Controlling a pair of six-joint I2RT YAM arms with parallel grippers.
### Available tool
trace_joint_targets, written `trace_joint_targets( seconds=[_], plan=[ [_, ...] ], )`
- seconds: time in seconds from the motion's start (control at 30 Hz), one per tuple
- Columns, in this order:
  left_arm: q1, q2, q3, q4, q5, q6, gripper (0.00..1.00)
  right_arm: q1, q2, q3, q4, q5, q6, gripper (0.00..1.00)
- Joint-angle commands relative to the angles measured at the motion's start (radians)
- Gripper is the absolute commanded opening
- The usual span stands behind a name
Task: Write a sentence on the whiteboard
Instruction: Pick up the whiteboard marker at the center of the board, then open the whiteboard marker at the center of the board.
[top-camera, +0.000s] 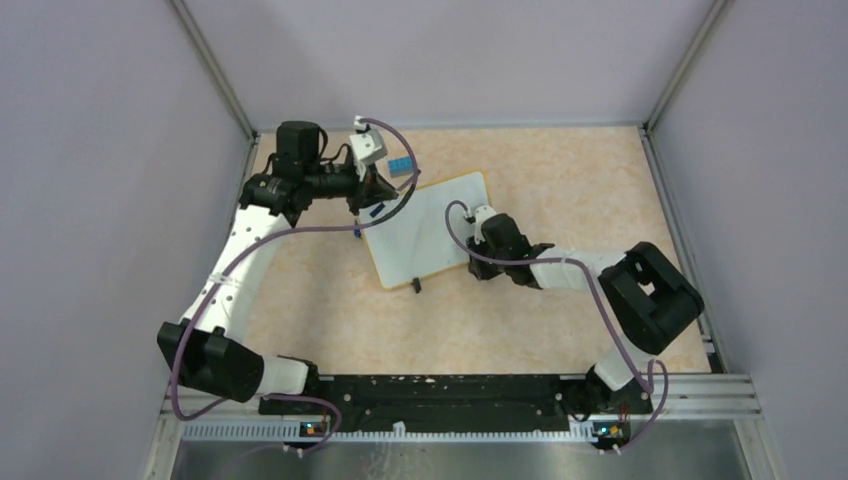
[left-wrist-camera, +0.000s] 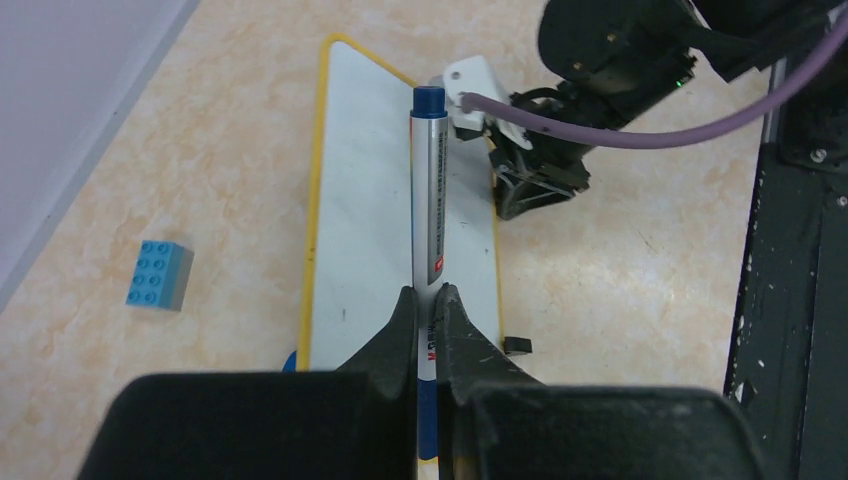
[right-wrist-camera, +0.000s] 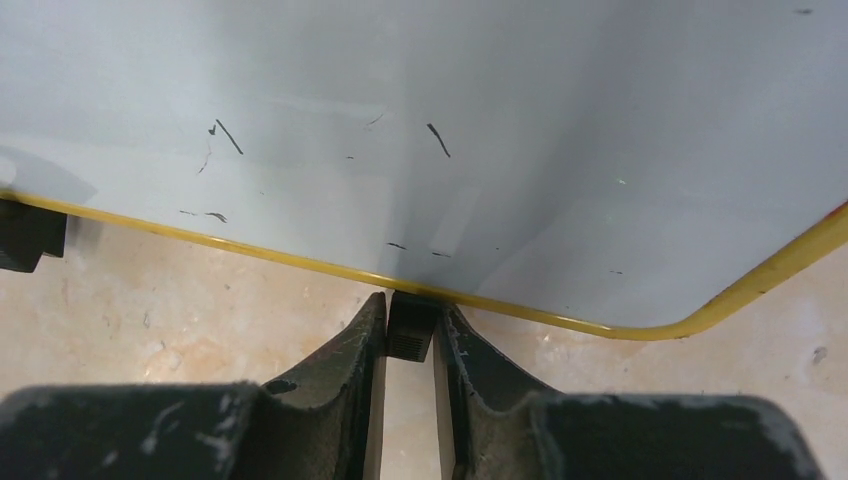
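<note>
The whiteboard (top-camera: 425, 235) lies flat on the table, white with a yellow rim (left-wrist-camera: 315, 200). My left gripper (left-wrist-camera: 428, 292) is shut on a silver marker (left-wrist-camera: 429, 190) with a blue end (left-wrist-camera: 428, 100); the marker points lengthwise over the board. Seen from the top, the left gripper (top-camera: 378, 200) is at the board's left edge. My right gripper (right-wrist-camera: 410, 300) is shut on a black clip foot (right-wrist-camera: 410, 328) at the board's rim, on its right side (top-camera: 478, 222). The sentence is not in view; only a few short dark specks (right-wrist-camera: 438, 140) mark the whiteboard (right-wrist-camera: 500, 120).
A blue toy brick (left-wrist-camera: 160, 275) lies on the table behind the board, near the back (top-camera: 401, 166). Another black clip foot (right-wrist-camera: 25, 235) sticks out along the same rim. A purple cable (left-wrist-camera: 640, 135) loops over the right arm. Grey walls enclose the table.
</note>
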Motion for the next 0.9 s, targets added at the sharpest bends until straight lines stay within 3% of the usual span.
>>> trace_joint_targets(
  seconds=[0.0, 0.43, 0.5, 0.67, 0.87],
  plan=[
    [0.044, -0.027, 0.017, 0.151, 0.008, -0.168, 0.00, 0.037, -0.065, -0.060, -0.031, -0.053, 0.029, 0.00],
    [0.052, -0.001, -0.057, 0.249, -0.013, -0.228, 0.00, 0.050, -0.154, -0.126, -0.062, -0.119, -0.014, 0.00],
    [0.052, 0.007, -0.061, 0.258, -0.008, -0.245, 0.00, 0.050, -0.163, -0.121, -0.093, -0.122, -0.018, 0.22],
    [0.052, 0.024, -0.063, 0.263, 0.022, -0.264, 0.00, 0.048, -0.249, -0.087, -0.150, -0.136, -0.036, 0.59],
    [0.049, 0.027, -0.057, 0.234, 0.095, -0.228, 0.00, -0.076, -0.320, 0.100, -0.355, -0.449, -0.150, 0.62]
  ],
)
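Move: The right gripper is already pinching the whiteboard's right-hand black clip. From that hand the board's middle lies about 8 cm ahead and 10 cm left, the left clip some 4 cm back and 12 cm left, and the blue toy car roughly 9 cm ahead and 22 cm left. The left hand already holds the marker high up; the board's middle is about 6 cm ahead, 5 cm right and 29 cm below it. Keep the right gripper shut on the clip and drag the board's near edge straight back towards the bases, about 4 to 5 cm along the table. Then spread the fingers to let the clip go, easing back another 2 cm and lifting clear by some 4 cm. Let the left hand ease forward about 3 cm, still gripping the marker up high. ##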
